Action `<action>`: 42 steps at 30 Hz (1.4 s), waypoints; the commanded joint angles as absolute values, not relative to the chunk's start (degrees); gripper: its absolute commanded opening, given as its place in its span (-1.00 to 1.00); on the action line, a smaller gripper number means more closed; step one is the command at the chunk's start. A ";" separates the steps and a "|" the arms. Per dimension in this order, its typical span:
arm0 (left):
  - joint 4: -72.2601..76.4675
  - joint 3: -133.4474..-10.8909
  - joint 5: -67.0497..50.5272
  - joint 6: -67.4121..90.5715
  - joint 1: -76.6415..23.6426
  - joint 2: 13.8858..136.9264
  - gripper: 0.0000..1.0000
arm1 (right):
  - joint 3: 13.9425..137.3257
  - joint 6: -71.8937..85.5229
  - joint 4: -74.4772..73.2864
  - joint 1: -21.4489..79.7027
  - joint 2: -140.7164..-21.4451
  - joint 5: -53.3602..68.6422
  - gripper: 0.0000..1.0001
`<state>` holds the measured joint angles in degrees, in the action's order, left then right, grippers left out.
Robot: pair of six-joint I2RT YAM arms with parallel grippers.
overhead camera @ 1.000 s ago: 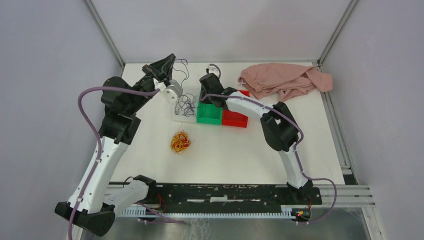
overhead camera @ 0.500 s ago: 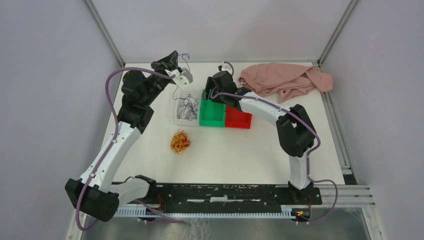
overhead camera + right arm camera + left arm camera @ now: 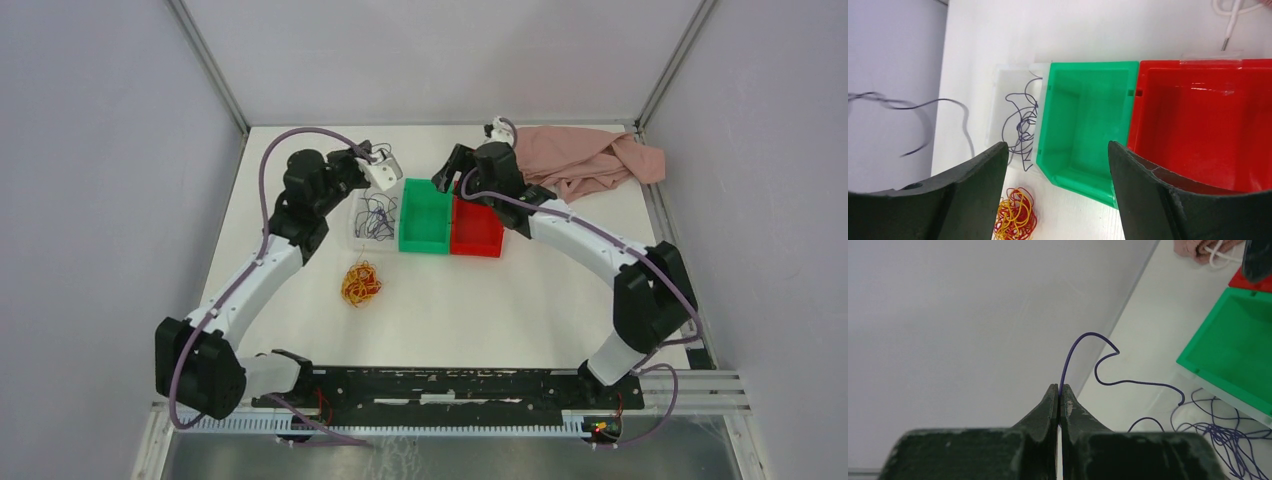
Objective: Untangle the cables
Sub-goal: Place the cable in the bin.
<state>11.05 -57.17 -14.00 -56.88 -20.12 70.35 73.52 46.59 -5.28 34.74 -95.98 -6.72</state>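
My left gripper is shut on one thin dark purple cable, which curls up and away from its tips. From above, the left gripper hangs over the back of the white tray. Several loose purple strands lie in that tray. A red and yellow-orange tangle rests on the table in front of it and shows as a tangle in the right wrist view. My right gripper is open and empty. It hovers as the right gripper above the green bin.
A green bin and a red bin stand side by side right of the white tray. A pink cloth lies at the back right, with a white cord beside it. Enclosure walls stand close behind.
The right gripper has opened and drawn back to the right, from the tray to above the bins. The left arm has swung right, carrying the purple cable.
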 commanded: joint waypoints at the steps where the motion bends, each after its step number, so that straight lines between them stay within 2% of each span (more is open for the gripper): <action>1: 12.35 -56.53 -11.88 -52.46 -20.11 74.75 -0.94 | 67.62 47.33 0.63 33.12 -88.22 -7.80 0.59; 10: 7.46 -59.21 -8.75 -53.97 -20.23 86.64 -0.94 | 58.91 47.63 1.58 29.72 -79.40 -7.88 0.60; 20: -0.81 -60.56 -7.32 -59.92 -20.30 94.33 -0.94 | 55.74 48.34 1.65 28.31 -78.19 -7.56 0.60; 25: -8.64 -65.18 -7.03 -60.69 -20.48 98.83 -0.93 | 54.99 48.43 1.46 28.08 -78.00 -7.34 0.59; 27: -10.90 -67.07 -5.74 -61.37 -20.56 100.39 -0.83 | 55.10 48.43 1.18 28.05 -77.92 -7.17 0.59; 29: -14.21 -70.04 -4.94 -61.14 -20.47 101.74 -0.60 | 55.39 48.43 0.82 28.09 -77.77 -6.93 0.59; 30: -16.05 -71.75 -5.25 -60.56 -20.29 102.38 -0.43 | 55.47 48.47 0.61 28.07 -77.74 -6.80 0.59; 31: -17.76 -73.27 -6.07 -59.82 -20.10 102.54 -0.18 | 55.53 48.44 0.35 28.07 -77.68 -6.64 0.58; 32: -19.23 -74.65 -6.86 -59.43 -19.97 102.54 0.18 | 55.54 48.47 0.14 28.10 -77.59 -6.46 0.58; 33: -20.32 -75.78 -7.45 -59.09 -19.95 102.39 0.39 | 55.59 48.51 0.03 28.07 -77.54 -6.34 0.58; 34: -21.44 -76.81 -8.00 -58.79 -19.95 102.13 0.49 | 55.63 48.51 -0.21 28.06 -77.39 -6.26 0.58; 39: -28.09 -83.10 -11.94 -58.35 -19.52 99.54 0.57 | 55.78 48.31 -1.38 28.10 -76.16 -6.07 0.58; 41: -31.65 -86.44 -14.68 -57.59 -18.74 98.43 0.76 | 56.02 48.04 -1.84 28.05 -75.66 -5.84 0.58; 42: -34.13 -88.36 -15.73 -57.00 -18.23 97.78 0.78 | 56.22 47.93 -2.20 28.04 -75.49 -5.62 0.57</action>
<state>-25.85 -81.45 -9.82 -58.83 -19.59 102.76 54.94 48.16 -2.24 28.34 -78.32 -6.26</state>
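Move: The left hand is closed on one end of the dark cable, high above the table. The clear bin, already holding the rest of the coil, has its middle about 8 cm ahead, 4 cm to the right and 30 cm below. The green bin is level with the clear one and 10 cm to the right of it, while the yellow-red bundle lies 9 cm back from the left hand and 1 cm left. From the right hand the clear bin is some 7 cm ahead, 15 cm left and 17 cm down. The left hand lowers the held cable end about 25 cm towards the clear bin, easing some 4 cm forward and slowing as it nears, while the wrist tips the fingers roughly 40 degrees downward; low over the bin they open wide and let go of the cable, and the hand starts back up by about 5 cm. Meanwhile the empty right hand, fingers staying open, draws about 8 cm to the right and a little back, away from the clear bin, turning slightly clockwise, then all but stops by the red bin. ##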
